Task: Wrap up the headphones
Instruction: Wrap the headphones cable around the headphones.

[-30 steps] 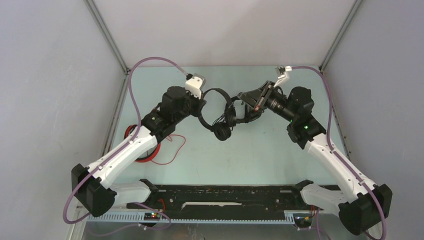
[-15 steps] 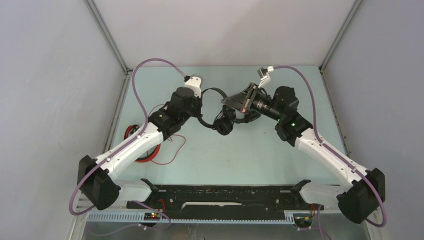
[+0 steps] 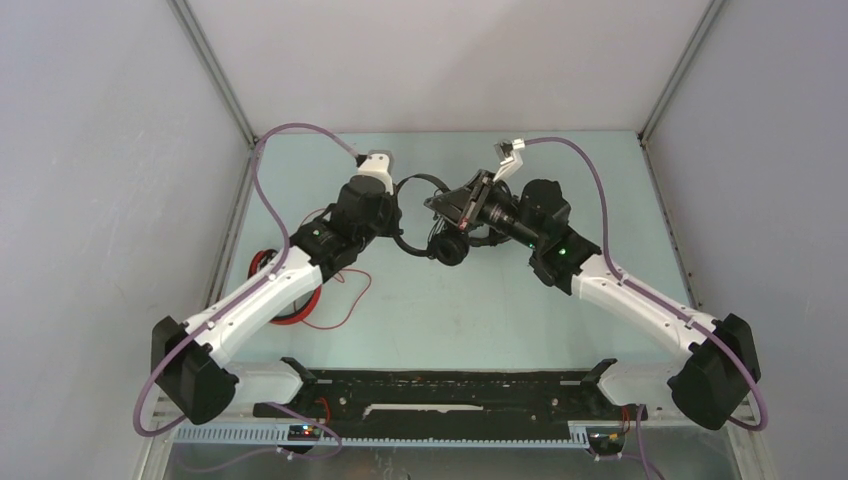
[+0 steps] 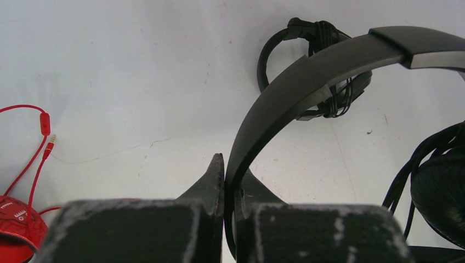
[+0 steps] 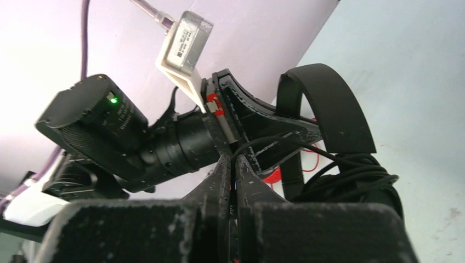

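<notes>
A bulky black pair of headphones (image 3: 447,248) hangs over the middle of the table between my two grippers. My left gripper (image 3: 398,212) (image 4: 230,175) is shut on its broad black headband (image 4: 307,71). My right gripper (image 3: 443,205) (image 5: 233,170) is shut on its thin black cable (image 5: 307,149), which runs into coils bunched beside the headband (image 5: 329,109). One padded ear cup (image 4: 438,197) shows at the right of the left wrist view. A slim-banded black headset (image 4: 272,49) with its cable wound round it lies on the table behind. A red headset (image 3: 268,268) (image 4: 13,219) lies at the left, partly under my left arm.
The red headset's loose cable (image 3: 345,300) and plug (image 4: 50,141) trail over the pale green tabletop (image 3: 480,320). Grey walls (image 3: 100,200) enclose the table on the left, back and right. A black rail (image 3: 450,390) runs along the near edge between the arm bases.
My right gripper has swung left with the cable, closing in on the left gripper. The left gripper and the headphones have shifted slightly left and back. Both grippers stayed shut.
</notes>
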Available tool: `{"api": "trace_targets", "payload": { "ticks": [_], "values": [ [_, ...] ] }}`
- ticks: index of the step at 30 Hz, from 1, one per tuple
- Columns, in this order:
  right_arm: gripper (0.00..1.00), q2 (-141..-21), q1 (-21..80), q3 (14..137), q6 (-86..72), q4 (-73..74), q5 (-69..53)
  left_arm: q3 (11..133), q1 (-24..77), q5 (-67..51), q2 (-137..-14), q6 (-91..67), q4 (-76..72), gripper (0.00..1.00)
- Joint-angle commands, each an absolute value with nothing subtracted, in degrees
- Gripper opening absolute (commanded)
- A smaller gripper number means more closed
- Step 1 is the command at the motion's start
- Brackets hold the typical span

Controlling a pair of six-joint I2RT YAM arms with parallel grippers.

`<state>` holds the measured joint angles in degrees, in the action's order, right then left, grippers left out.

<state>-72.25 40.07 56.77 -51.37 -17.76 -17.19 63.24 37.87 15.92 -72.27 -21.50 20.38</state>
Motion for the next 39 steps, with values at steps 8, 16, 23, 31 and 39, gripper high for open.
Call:
{"api": "trace_targets", "payload": {
  "ticks": [8, 16, 23, 31, 39],
  "values": [
    [0.0, -69.9, 42.1, 57.5, -36.6, -11.2, -7.9, 69.8, 38.1, 14.0, -68.7, -25.2, 19.9, 0.0],
    [0.0, -69.0, 43.0, 57.5, -30.7, -9.0, -3.6, 71.0, 38.0, 14.3, -68.8, -24.6, 21.2, 0.0],
    [0.14, -67.8, 43.8, 57.6, -28.1, -9.4, -1.7, 70.8, 38.0, 14.3, -68.7, -23.9, 21.0, 0.0],
    [0.2, -65.7, 43.9, 57.6, -31.3, -10.2, -3.0, 69.8, 38.0, 15.9, -68.7, -22.4, 19.6, 0.0],
    [0.24, -63.3, 43.9, 57.5, -33.2, -10.5, -4.4, 69.6, 38.0, 16.9, -69.0, -21.4, 19.2, 0.0]
  ]
}}
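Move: The right hand still pinches the cable end, with the wound cable on the held headphones about 2 cm back, 3 cm to its right and 7 cm below. The near earcup lies roughly 7 cm back, 4 cm right and 9 cm below it. The second black headphones lie on the table, 1 cm ahead, 14 cm right and 31 cm below. From the left hand, gripping the headband, the wound cable is about 1 cm back and 9 cm right, 3 cm higher. Drifting right, the right hand dips about 3 cm, then opens off the cable end, rising; left holds headband. ##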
